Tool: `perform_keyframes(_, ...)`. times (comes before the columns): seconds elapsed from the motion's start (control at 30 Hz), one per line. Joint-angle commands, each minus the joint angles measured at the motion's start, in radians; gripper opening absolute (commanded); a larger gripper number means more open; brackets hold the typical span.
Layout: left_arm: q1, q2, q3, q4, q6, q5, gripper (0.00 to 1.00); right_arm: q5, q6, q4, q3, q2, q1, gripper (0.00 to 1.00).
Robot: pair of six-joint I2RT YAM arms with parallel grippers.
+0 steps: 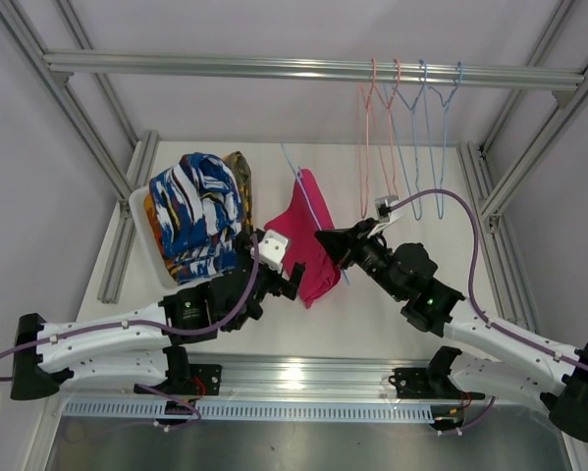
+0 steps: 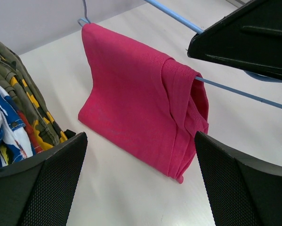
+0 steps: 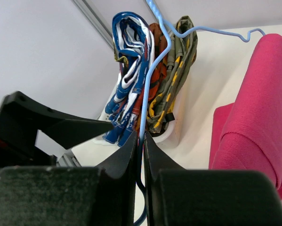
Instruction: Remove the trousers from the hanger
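Note:
The magenta pink trousers (image 1: 308, 245) hang folded over a light blue wire hanger (image 1: 308, 196) that lies tilted low over the white table. My right gripper (image 3: 141, 141) is shut on the hanger's wire (image 3: 155, 70), which runs up between its two black fingers, with the pink trousers (image 3: 253, 122) to its right. My left gripper (image 2: 141, 179) stands wide open just in front of the lower edge of the trousers (image 2: 131, 103), touching nothing. The hanger's bar (image 2: 244, 94) sticks out of the cloth on the right, under the right gripper's black finger (image 2: 244, 37).
A white bin (image 1: 141, 221) at the left holds a pile of patterned trousers (image 1: 195, 211), blue-and-white on top and camouflage ones beside it. Several bare pink and blue hangers (image 1: 411, 128) hang from the metal rail (image 1: 225, 67) at the back right. Frame posts stand on both sides.

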Motion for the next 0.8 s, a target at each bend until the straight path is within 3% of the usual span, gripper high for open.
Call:
perform_keyframes(0.0, -0.014, 0.019, -0.025, 0.042, -0.095, -0.051, 1.0, 0.059, 0.034, 0.085, 0.027, -0.041, 0.029, 0.0)
perform_keyframes(0.2, -0.015, 0.051, -0.118, 0.228, -0.158, -0.066, 0.99, 0.104, 0.065, 0.028, 0.079, -0.04, 0.066, 0.0)
perform_keyframes(0.53, -0.018, 0.206, -0.078, 0.392, -0.166, -0.117, 0.99, 0.131, 0.094, 0.027, 0.104, -0.034, 0.095, 0.0)
perform_keyframes(0.77, -0.003, 0.3, -0.026, 0.339, -0.216, -0.164, 0.99, 0.13, 0.099, 0.033, 0.099, -0.038, 0.11, 0.0)
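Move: Just ahead of the left hand hang the pink trousers, their middle some 7 cm forward, 6 cm to its right and 6 cm lower. The blue hanger they are folded over has its middle about 6 cm ahead, 8 cm right and nearly level. The clothes basket lies roughly 20 cm left, 8 cm forward and 17 cm below. From the right hand, already pinching the hanger, the trousers' middle is about 4 cm forward, 2 cm left and 8 cm down. Sinking about 5 cm first, then sliding some 4 cm to the right with a little forward, the left hand closes in on the folded trousers below the right hand's grip, fingers still wide open and straddling them in its view; no touch can be made out. The right hand keeps its pinch on the hanger wire, easing back and up by a centimetre or two. ##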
